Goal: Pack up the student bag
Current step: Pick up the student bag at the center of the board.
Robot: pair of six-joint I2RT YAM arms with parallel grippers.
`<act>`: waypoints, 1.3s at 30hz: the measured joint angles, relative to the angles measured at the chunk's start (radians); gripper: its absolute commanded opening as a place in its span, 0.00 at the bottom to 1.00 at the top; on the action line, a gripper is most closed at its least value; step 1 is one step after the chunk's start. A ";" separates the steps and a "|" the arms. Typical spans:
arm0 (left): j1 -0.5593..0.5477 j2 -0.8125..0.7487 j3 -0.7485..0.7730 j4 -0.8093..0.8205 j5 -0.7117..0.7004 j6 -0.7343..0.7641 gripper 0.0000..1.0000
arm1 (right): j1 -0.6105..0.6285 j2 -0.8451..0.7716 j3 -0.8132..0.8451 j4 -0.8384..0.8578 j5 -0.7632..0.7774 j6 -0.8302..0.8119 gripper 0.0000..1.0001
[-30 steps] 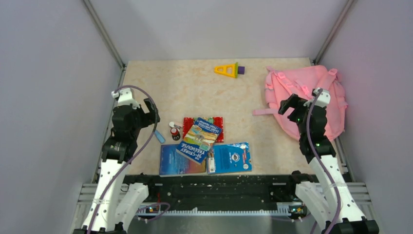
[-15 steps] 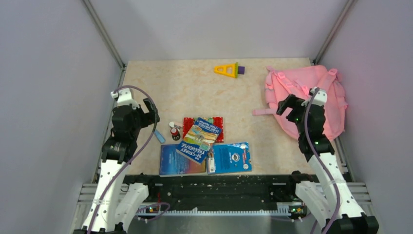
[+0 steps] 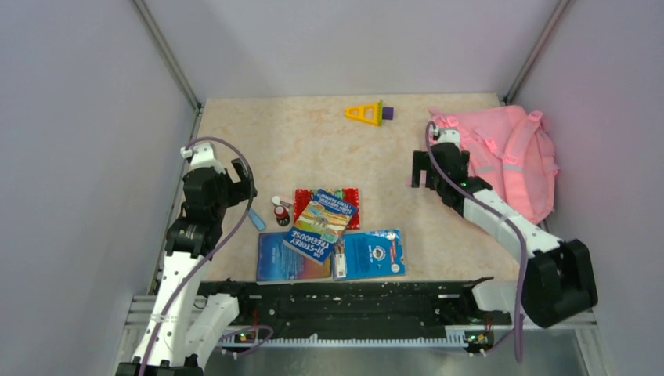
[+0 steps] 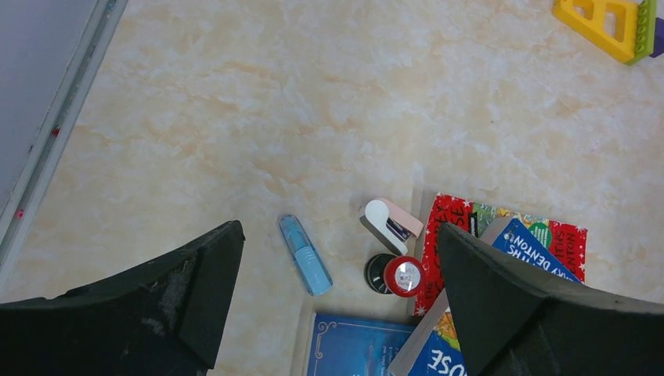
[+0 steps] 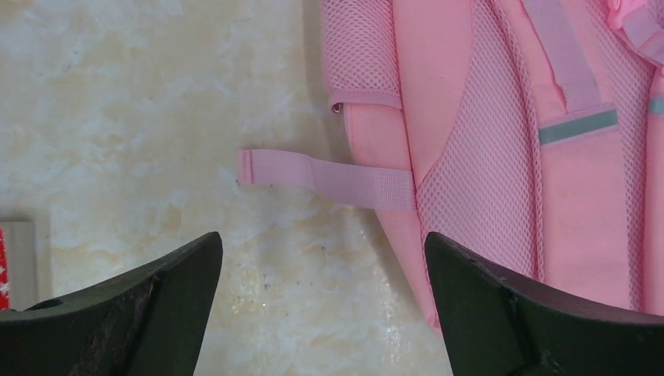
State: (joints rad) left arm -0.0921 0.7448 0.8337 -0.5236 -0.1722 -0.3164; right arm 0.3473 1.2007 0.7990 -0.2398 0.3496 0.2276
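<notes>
The student bag, soft and pink, lies strap side up at the far right of the table. In the right wrist view its mesh back panel fills the upper right, and a loose pink strap trails left onto the table. My right gripper hovers open at the bag's left edge; the right gripper has bare table and the bag's rim between its jaws, below the strap. My left gripper is open and empty at the left, and the left gripper hangs above a blue pen-like tube.
A pile of books lies at front centre, with a red book lowest. A small white and pink stapler and a red-capped stamp sit left of it. A yellow and purple toy lies at the back. Walls close both sides.
My right arm has stretched forward and left, carrying its gripper from over the bag's lower middle to the bag's left edge by the strap. The left arm has barely moved.
</notes>
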 measured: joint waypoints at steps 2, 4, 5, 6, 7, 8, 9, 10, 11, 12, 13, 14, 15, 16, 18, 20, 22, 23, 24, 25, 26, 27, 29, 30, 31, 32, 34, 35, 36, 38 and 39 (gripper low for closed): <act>0.000 -0.002 0.000 -0.004 0.000 0.000 0.98 | 0.026 0.085 0.060 -0.035 0.054 -0.017 0.99; 0.000 -0.003 0.000 -0.006 -0.001 0.000 0.98 | 0.043 0.156 0.101 -0.068 0.120 -0.028 0.99; 0.000 -0.003 0.000 -0.008 -0.001 0.000 0.98 | 0.051 0.199 0.121 -0.087 0.167 -0.034 0.99; 0.000 -0.005 0.000 -0.008 -0.001 0.000 0.98 | 0.059 0.235 0.136 -0.103 0.202 -0.037 0.99; 0.000 -0.005 0.000 -0.008 0.000 0.000 0.98 | 0.073 0.285 0.160 -0.130 0.254 -0.043 0.99; 0.000 -0.006 0.000 -0.008 0.000 0.000 0.98 | 0.085 0.332 0.183 -0.153 0.295 -0.046 0.99; 0.000 -0.006 0.000 -0.008 0.000 0.000 0.98 | 0.095 0.378 0.205 -0.173 0.334 -0.050 0.99; 0.000 -0.006 0.000 -0.009 0.000 0.000 0.98 | 0.103 0.422 0.225 -0.193 0.372 -0.053 0.99; 0.000 -0.005 0.000 -0.008 0.000 0.000 0.98 | 0.107 0.460 0.240 -0.208 0.405 -0.057 0.99; 0.000 -0.005 0.000 -0.009 0.000 0.000 0.98 | 0.109 0.492 0.252 -0.222 0.435 -0.063 0.99; 0.000 -0.005 0.000 -0.009 0.001 0.000 0.98 | 0.110 0.518 0.258 -0.232 0.461 -0.068 0.99; 0.000 -0.004 0.000 -0.009 0.001 0.000 0.98 | 0.110 0.541 0.262 -0.246 0.492 -0.073 0.99; 0.000 -0.004 0.000 -0.009 0.002 0.000 0.98 | 0.110 0.557 0.262 -0.255 0.514 -0.077 0.99; 0.000 -0.004 0.000 -0.008 0.001 0.000 0.98 | 0.108 0.575 0.262 -0.267 0.540 -0.079 0.99; 0.000 -0.002 0.000 -0.008 0.002 0.000 0.98 | 0.100 0.598 0.262 -0.286 0.575 -0.079 0.99; 0.000 0.000 0.000 -0.008 0.002 0.000 0.98 | 0.088 0.617 0.262 -0.297 0.601 -0.079 0.99; 0.000 0.002 0.000 -0.008 0.002 0.000 0.98 | 0.072 0.629 0.262 -0.304 0.622 -0.078 0.99; 0.000 0.003 0.000 -0.008 0.002 0.000 0.98 | 0.061 0.634 0.262 -0.308 0.630 -0.078 0.99; 0.000 0.004 0.000 -0.008 0.002 0.000 0.98 | 0.047 0.639 0.262 -0.310 0.638 -0.077 0.99; 0.000 0.006 0.000 -0.008 0.002 0.000 0.98 | 0.035 0.643 0.262 -0.312 0.647 -0.076 0.97; 0.000 0.006 0.000 -0.008 0.002 0.000 0.98 | 0.024 0.647 0.262 -0.314 0.655 -0.074 0.94; 0.000 0.006 0.000 -0.009 0.002 0.000 0.98 | 0.014 0.650 0.263 -0.317 0.663 -0.070 0.91; 0.000 0.006 0.000 -0.008 0.002 0.000 0.98 | -0.004 0.663 0.264 -0.323 0.681 -0.066 0.82; 0.000 0.006 0.000 -0.008 0.001 0.000 0.98 | -0.008 0.668 0.264 -0.323 0.687 -0.066 0.78; 0.000 0.006 0.000 -0.009 0.001 0.000 0.98 | -0.010 0.673 0.264 -0.322 0.689 -0.064 0.71; 0.000 0.006 0.000 -0.008 0.001 0.000 0.98 | -0.010 0.677 0.265 -0.321 0.690 -0.063 0.61; 0.000 0.006 0.000 -0.008 0.000 0.000 0.98 | -0.010 0.688 0.265 -0.314 0.687 -0.059 0.37; 0.000 0.006 0.000 -0.008 0.001 0.000 0.98 | -0.010 0.693 0.265 -0.309 0.684 -0.060 0.27; 0.000 0.006 0.000 -0.008 0.002 0.001 0.98 | -0.010 0.697 0.265 -0.304 0.681 -0.060 0.15; 0.000 0.006 0.000 -0.007 0.011 0.003 0.98 | -0.009 0.699 0.265 -0.299 0.682 -0.065 0.00; 0.000 0.006 0.000 -0.006 0.025 0.006 0.98 | -0.008 0.698 0.265 -0.299 0.687 -0.067 0.00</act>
State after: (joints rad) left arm -0.0921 0.7506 0.8333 -0.5297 -0.1471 -0.3107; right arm 0.3389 1.8992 1.0641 -0.5388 1.0370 0.1608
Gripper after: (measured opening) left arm 0.980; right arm 0.126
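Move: The bag strap's root, on the pink student bag's left side, lies about 9 cm to the right of the right hand, level with it fore and aft, and some 10 cm below. The bag's middle is roughly 19 cm to the right and 3 cm ahead; the yellow toy stands some 19 cm ahead and 18 cm left. The left hand, idle, has the strap root about 61 cm to its right, 6 cm ahead and 18 cm lower. The right fingers, wide open at first, end pinching the strap's webbing close to the bag's side. To get there the hand drops about 9 cm, then sweeps some 11 cm right just above the board, its left side rolling down nearly 50 degrees and the fingers swinging round to point right into the bag, and shuts only once there. ##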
